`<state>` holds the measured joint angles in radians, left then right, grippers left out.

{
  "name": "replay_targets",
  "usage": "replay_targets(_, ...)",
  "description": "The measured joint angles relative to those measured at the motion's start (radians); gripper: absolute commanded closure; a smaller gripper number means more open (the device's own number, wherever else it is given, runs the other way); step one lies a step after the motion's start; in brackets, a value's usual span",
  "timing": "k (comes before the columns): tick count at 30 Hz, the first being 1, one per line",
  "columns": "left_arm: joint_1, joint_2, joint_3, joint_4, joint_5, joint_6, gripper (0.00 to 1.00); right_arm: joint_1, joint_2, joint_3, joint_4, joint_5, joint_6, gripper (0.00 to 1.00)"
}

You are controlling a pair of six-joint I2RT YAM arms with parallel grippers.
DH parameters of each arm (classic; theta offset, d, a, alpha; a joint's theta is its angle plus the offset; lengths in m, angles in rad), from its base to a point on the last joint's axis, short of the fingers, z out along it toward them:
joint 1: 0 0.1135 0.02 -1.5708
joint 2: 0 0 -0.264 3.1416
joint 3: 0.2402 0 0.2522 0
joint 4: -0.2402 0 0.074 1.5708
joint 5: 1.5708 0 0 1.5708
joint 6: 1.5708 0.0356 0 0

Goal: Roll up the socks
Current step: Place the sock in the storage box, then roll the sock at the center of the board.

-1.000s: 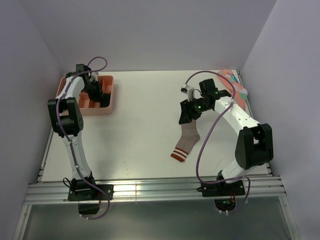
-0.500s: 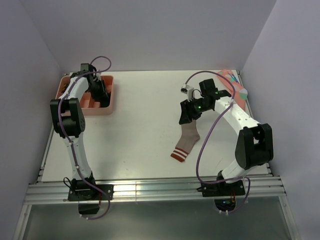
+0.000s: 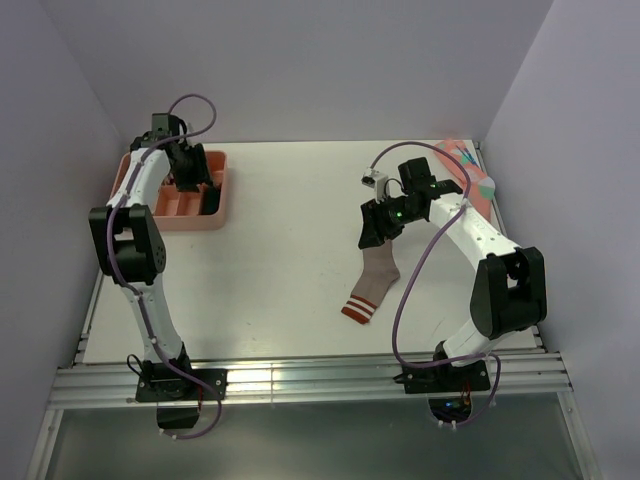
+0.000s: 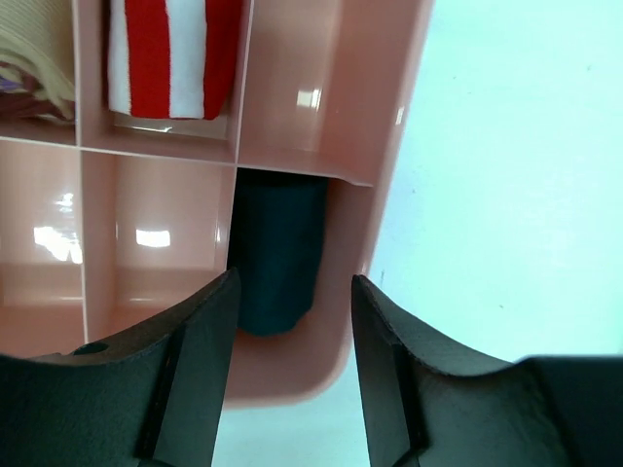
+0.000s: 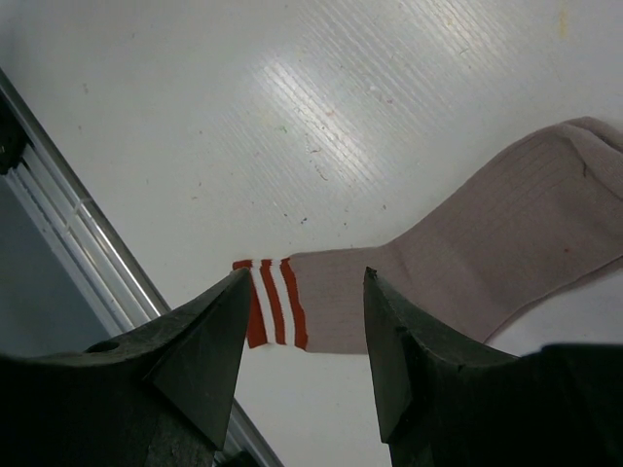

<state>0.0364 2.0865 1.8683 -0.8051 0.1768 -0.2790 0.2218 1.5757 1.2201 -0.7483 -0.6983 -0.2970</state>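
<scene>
A rolled dark green sock [image 4: 277, 248] lies in the near-right compartment of the pink tray [image 4: 394, 156]. My left gripper [image 4: 292, 282] hangs open just above it, touching nothing. From above, this gripper [image 3: 193, 178] is over the tray [image 3: 190, 224] at the back left, with the dark roll [image 3: 211, 200] beside it. The taupe sock [image 3: 375, 280] lies flat mid-table, its red-and-white cuff toward the near edge. My right gripper [image 3: 375, 230] hovers open over its toe end. In the right wrist view the sock [image 5: 467, 263] lies below the open gripper [image 5: 307, 277].
Another compartment holds a red-and-white striped roll [image 4: 170, 53], and a beige item [image 4: 34, 49] lies beside it. A coral-pink spotted sock [image 3: 465, 165] rests at the back right corner. A metal rail [image 3: 300, 380] runs along the near table edge.
My left gripper has opened and let go of the dark green roll, which now sits in the tray; the wrist has shifted slightly toward the back. The right arm and taupe sock have not moved.
</scene>
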Motion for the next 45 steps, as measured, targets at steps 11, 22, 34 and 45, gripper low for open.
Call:
replay_targets(11,-0.054,-0.282,-0.186,0.101,-0.018,-0.080,0.46,0.014,-0.100,-0.061,0.000,0.165,-0.092,0.43)
replay_targets(22,-0.294,-0.814,-0.679,0.391,-0.054,-0.315,0.45,0.397,-0.354,-0.393,0.010,0.445,-0.166,0.42)
replay_targets(34,-0.333,-0.932,-0.769,0.435,-0.097,-0.395,0.44,0.584,-0.272,-0.436,0.142,0.582,-0.018,0.43)
replay_targets(45,-0.335,-0.958,-0.760,0.426,-0.097,-0.385,0.43,0.641,-0.100,-0.374,0.165,0.632,0.077,0.44)
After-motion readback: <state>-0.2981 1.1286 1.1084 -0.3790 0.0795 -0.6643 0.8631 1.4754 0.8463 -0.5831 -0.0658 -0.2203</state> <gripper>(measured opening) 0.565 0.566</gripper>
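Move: Below the right hand, some 15 cm down, the brown sock's middle lies about 7 cm back and 2 cm to its right; its striped cuff is about 14 cm back and 1 cm left. The pink sock is roughly 12 cm ahead and 26 cm right. The brown sock lies some 38 cm right of the left hand and 18 cm back; the green sock sits in the storage box nearly under that hand, 8 cm down. Swinging back about 12 cm and sinking some 10 cm, the open right hand veers slightly right, then left, and comes in above the striped cuff of the brown sock, its fingers tilting to point steeply down. Meanwhile the empty left hand leaves the storage box, rising some 16 cm and swinging as far back and about 12 cm right, its fingers tipping upward, still open. ##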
